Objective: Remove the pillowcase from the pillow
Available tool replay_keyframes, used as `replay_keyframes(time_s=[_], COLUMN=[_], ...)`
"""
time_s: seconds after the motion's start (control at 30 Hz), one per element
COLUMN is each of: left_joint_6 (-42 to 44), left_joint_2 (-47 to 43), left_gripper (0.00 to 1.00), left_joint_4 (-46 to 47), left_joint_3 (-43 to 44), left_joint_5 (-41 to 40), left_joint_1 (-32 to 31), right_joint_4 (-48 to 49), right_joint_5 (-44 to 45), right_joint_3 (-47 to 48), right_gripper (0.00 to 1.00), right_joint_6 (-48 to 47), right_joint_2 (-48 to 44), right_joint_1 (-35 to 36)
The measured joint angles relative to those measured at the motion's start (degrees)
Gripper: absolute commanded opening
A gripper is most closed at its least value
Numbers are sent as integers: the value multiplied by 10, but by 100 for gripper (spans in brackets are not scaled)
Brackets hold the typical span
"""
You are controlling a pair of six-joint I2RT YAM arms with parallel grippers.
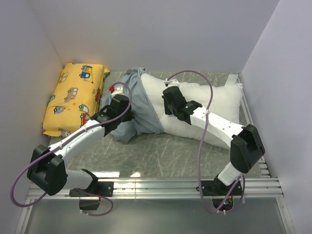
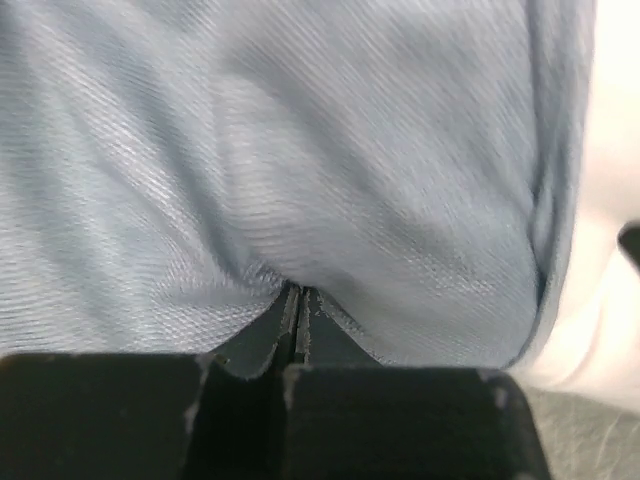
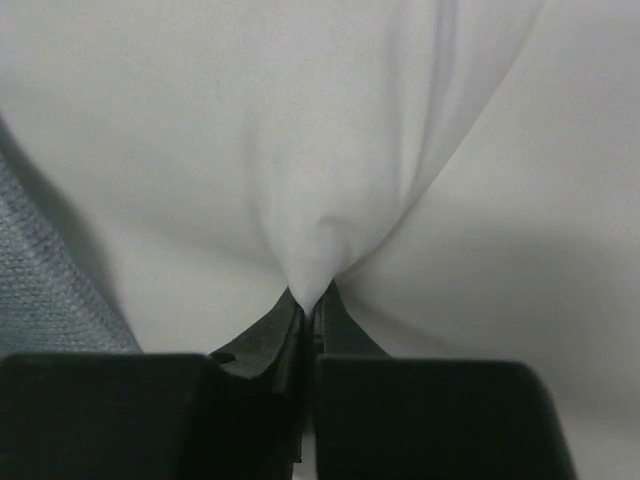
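Note:
The grey-blue pillowcase (image 1: pixel 139 105) bunches over the left end of the white pillow (image 1: pixel 214 100), which lies across the back of the table. My left gripper (image 1: pixel 118 104) is shut on a fold of the pillowcase (image 2: pixel 330 180); its closed jaws (image 2: pixel 298 295) pinch the cloth. My right gripper (image 1: pixel 169 93) presses into the bare white pillow (image 3: pixel 300 130) just right of the pillowcase edge (image 3: pixel 50 290) and is shut on a pinch of white fabric (image 3: pixel 312 298).
A yellow cushion with cartoon vehicles (image 1: pixel 75 97) lies at the back left against the wall. White walls enclose the grey marbled table (image 1: pixel 161 156) on three sides. A metal rail (image 1: pixel 161 187) carries both arm bases at the near edge.

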Motion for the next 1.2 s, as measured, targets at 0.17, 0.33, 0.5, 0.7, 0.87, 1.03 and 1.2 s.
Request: replay_keyframes(time_s=[0.17, 0.33, 0.5, 0.7, 0.87, 1.03, 1.2], left_joint_6=[3, 2, 2, 0, -11, -27, -46], left_joint_2=[-20, -44, -49, -37, -3, 37, 62], left_gripper=[0, 1, 1, 1, 1, 1, 1], left_joint_4=[-11, -13, -14, -14, -7, 12, 38], left_joint_3=[15, 15, 16, 23, 25, 25, 25], left_joint_5=[41, 103, 135, 147, 148, 168, 183], left_joint_1=[100, 219, 280, 312, 317, 317, 317], right_joint_4=[6, -6, -40, -73, -108, -128, -130], right_joint_5=[-65, -94, -111, -145, -189, -270, -369], right_joint_3=[-9, -15, -39, -42, -42, -42, -41], right_gripper=[0, 0, 0, 0, 0, 0, 0], right_joint_6=[20, 33, 35, 34, 34, 34, 34], right_joint_2=[-32, -86, -128, -170, -228, -270, -284], right_joint_1=[-73, -145, -169, -185, -207, -214, -214])
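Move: The left hand's pinch of the pillowcase sits near the cloth's middle, which is about 5 cm farther out; the yellow pillow it is drawn towards lies some 26 cm left and 7 cm ahead. The right hand grips the white pillow close to the case's mouth: the pillow's middle is about 13 cm to its right and 2 cm ahead, slightly lower, with the pillowcase's middle some 15 cm left and 4 cm ahead. Both grips hold as the hands pull apart: the left drags the pinched pillowcase some 15 cm left towards the yellow pillow, drifting about 7 cm forward, rising a little, then sinking back, and turning about 20 degrees counter-clockwise. The right hauls the white pillow by its pinched cover to the right and up, then back and higher, ending about 12 cm up, its left side rolling upward. ##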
